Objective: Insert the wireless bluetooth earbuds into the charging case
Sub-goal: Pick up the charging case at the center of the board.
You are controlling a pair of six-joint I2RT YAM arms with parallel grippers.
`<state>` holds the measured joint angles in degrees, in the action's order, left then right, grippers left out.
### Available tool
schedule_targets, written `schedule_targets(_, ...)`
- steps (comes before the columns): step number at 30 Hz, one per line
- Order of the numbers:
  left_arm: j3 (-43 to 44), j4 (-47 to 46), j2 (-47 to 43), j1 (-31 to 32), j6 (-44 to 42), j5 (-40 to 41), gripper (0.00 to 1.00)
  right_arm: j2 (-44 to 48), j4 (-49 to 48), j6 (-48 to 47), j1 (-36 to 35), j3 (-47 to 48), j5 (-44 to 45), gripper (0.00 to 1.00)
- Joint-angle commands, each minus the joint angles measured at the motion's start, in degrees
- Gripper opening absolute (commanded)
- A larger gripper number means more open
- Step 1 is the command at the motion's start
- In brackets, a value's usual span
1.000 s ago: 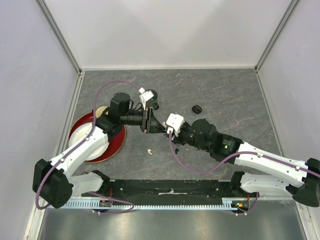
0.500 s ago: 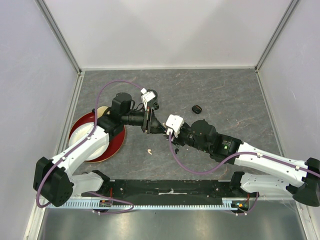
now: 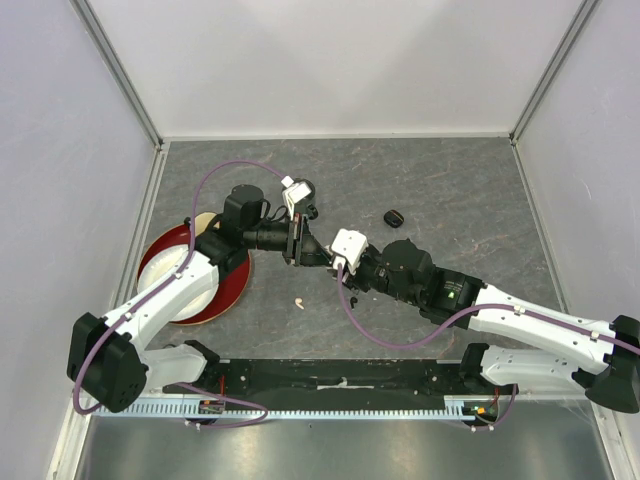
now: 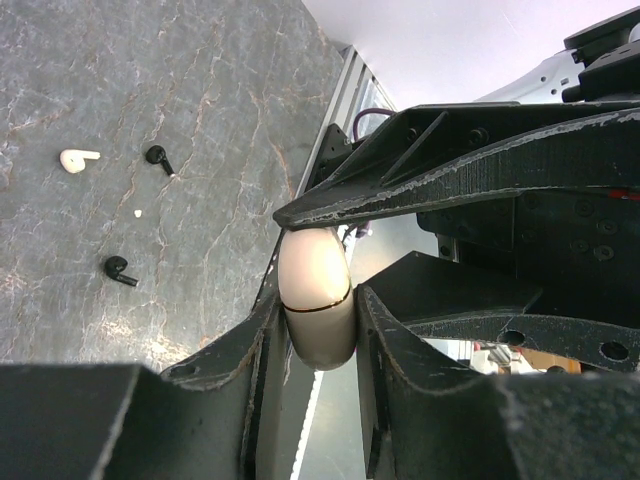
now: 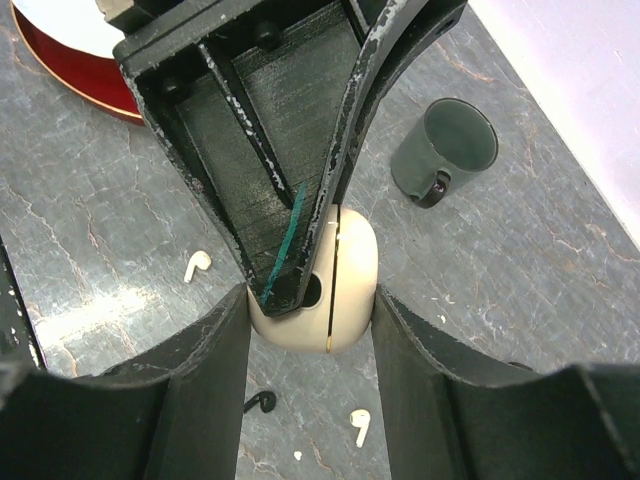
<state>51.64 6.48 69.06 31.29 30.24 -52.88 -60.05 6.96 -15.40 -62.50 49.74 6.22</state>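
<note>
A cream charging case is held above the table where my two grippers meet; it also shows in the right wrist view, with its lid seam looking closed. My left gripper is shut on it, and so is my right gripper, from the opposite side. In the top view the left gripper and right gripper hide the case. Cream earbuds and a black earbud lie on the table below. The left wrist view shows one cream earbud and two black earbuds.
A dark green mug stands behind the grippers. A black case lies to the right of them. A red plate with a white bowl sits at the left under the left arm. One cream earbud lies in front.
Almost nothing. The right gripper stays closed on the cream case and the left gripper has closed further onto it, both shifted only very slightly.
</note>
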Motion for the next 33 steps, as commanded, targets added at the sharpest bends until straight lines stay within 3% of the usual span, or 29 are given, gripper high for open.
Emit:
schedule_targets(1, 0.57, -3.40, 0.03, 0.44, 0.00, -0.56, 0.02, 0.37, -3.18, 3.52, -0.34, 1.24, -0.24, 0.37)
schedule_targets(2, 0.31, -3.49, -0.15, 0.44, -0.18, 0.58, 0.02, 0.46, -3.27, 4.75, -0.34, 1.85, 0.19, 0.49)
schedule_targets(4, -0.39, -3.93, -1.46, 0.44, -0.79, 3.38, 0.02, 0.64, -3.18, 8.08, -0.34, 2.90, 0.73, 0.58)
schedule_targets(13, -3.38, -8.13, -8.05, 0.35, -3.34, 16.21, 0.02, 6.78, -3.71, 18.90, -0.43, 3.35, 4.67, 0.89)
schedule_targets(15, -4.26, -10.68, -10.68, 0.35, -4.40, 18.33, 0.02, 8.36, -3.53, 25.31, -0.26, 3.35, 11.16, 0.95)
schedule_targets(18, -7.24, -16.38, -14.98, 0.35, -6.33, 21.06, 0.02, 11.27, -3.27, 35.65, 0.01, 3.00, 20.13, 0.98)
schedule_targets(23, -15.15, -28.87, -22.38, 0.35, -10.80, 22.21, 0.02, 10.92, 7.76, 54.56, 4.92, 9.67, 23.48, 0.97)
schedule_targets(26, -19.64, -36.97, -25.98, 0.44, -12.57, 21.86, 0.02, 9.25, 12.20, 70.12, 10.54, 12.32, 16.40, 0.98)
schedule_targets(28, -21.31, -40.04, -27.56, 0.44, -13.45, 21.16, 0.02, 8.55, 10.54, 79.06, 14.31, 11.09, 6.50, 0.98)
schedule_targets(33, -22.81, -42.25, -28.71, 0.44, -14.24, 21.07, 0.02, 5.14, -2.28, 92.28, 16.62, 6.78, -9.80, 0.98)
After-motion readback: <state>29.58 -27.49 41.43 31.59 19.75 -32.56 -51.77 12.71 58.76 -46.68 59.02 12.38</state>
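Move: The charging case is already gripped from both sides. Its middle is about 1 cm right of the left hand's point, level with it, and about 1 cm ahead and 1 cm left of the right hand's. From the left hand, some 24 cm below, a black earbud lies 3 cm ahead, 5 cm right; a white one 2 cm ahead, 8 cm left. The green mug stands 26 cm ahead, 8 cm left, 20 cm below. The charging case stays pinched in the left fingers while the right fingers open wide and let go, the right hand drawing off up about 12 cm, then also right and a little forward, turning strongly. The left hand eases slightly forward, then lifts the case about 7 cm, drifting left and back, rolling it some 45 degrees as the fingertips swing forward and up. ##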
